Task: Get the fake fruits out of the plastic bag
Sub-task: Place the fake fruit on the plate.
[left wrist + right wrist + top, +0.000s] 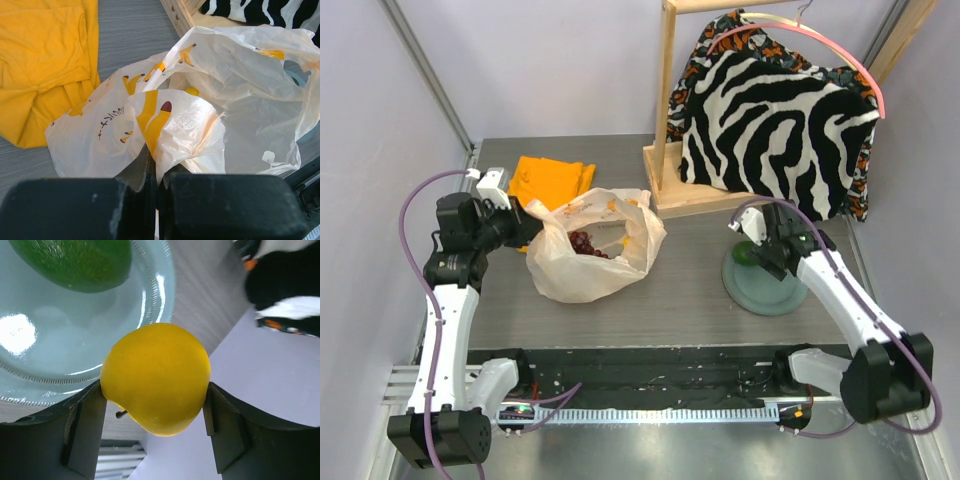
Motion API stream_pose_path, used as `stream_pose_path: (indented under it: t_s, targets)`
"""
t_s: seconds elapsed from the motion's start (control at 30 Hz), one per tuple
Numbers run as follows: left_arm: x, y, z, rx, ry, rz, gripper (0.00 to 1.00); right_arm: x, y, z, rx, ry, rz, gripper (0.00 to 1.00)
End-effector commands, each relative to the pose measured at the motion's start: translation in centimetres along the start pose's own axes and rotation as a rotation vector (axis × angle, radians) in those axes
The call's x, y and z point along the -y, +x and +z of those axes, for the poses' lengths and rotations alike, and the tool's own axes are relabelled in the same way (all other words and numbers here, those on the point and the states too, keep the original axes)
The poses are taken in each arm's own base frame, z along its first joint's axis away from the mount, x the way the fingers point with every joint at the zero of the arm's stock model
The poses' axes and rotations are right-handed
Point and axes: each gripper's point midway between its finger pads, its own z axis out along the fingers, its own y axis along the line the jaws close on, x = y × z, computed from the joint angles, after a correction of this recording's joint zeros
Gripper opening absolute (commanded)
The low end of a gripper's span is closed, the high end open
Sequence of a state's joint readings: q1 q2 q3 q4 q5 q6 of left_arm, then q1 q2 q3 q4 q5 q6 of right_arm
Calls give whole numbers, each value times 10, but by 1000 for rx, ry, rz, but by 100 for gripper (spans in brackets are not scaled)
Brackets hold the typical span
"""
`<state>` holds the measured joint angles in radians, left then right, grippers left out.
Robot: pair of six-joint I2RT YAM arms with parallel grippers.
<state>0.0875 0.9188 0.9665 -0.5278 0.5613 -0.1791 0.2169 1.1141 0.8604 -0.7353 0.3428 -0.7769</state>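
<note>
The plastic bag lies crumpled left of the table's middle, its mouth facing up. My left gripper is shut on a fold of the plastic bag's rim at its left side; in the left wrist view the film is pinched between the closed left gripper. Dark red grapes show inside, and a bit of a yellow fruit deeper in. My right gripper is shut on a yellow pear, held over a pale plate that carries a green avocado.
An orange cloth lies behind the bag. A wooden rack with a zebra-patterned garment stands at the back right, just behind the plate. A black strip runs along the near edge.
</note>
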Motion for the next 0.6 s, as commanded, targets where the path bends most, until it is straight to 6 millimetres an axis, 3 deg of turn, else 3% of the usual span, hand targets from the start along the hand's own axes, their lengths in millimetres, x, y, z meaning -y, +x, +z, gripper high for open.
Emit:
stream_pose_path:
  t_s: [0.0, 0.13, 0.27, 0.57]
  targets:
    - [7, -20, -5, 66, 15, 41, 1, -6, 7, 23, -79, -77, -27, 37]
    - [6, -20, -4, 65, 9, 42, 1, -10, -5, 43, -67, -115, -32, 37]
    - [5, -19, -5, 55, 4, 52, 1, -1, -21, 59, -49, -98, -23, 38]
    - [3, -15, -6, 42, -5, 48, 1, -6, -27, 86, -75, -116, -25, 39]
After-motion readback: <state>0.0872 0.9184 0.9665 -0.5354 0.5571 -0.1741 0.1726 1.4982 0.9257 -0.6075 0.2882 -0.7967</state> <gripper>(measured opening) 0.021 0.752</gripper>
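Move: The right hand holds the yellow fake fruit over the plate, whose middle lies about 10 cm below and some 4 cm to its left, level fore-and-aft. The green fruit on the plate is roughly 5 cm ahead, 9 cm left and 8 cm below. The wooden stand's base lies about 28 cm ahead and 19 cm left, at table height. From the left hand the plate is around 59 cm right and 22 cm below, about level in reach. Downward first: the right hand lowers the yellow fruit about 6 cm towards the plate, its fingers tipping some 10 degrees more steeply down. It then eases forward about 4 cm, still sinking slightly, over the plate's far right part beside the green fruit. The fingers keep their hold, while the left hand stays put, still pinching the bag's rim. ##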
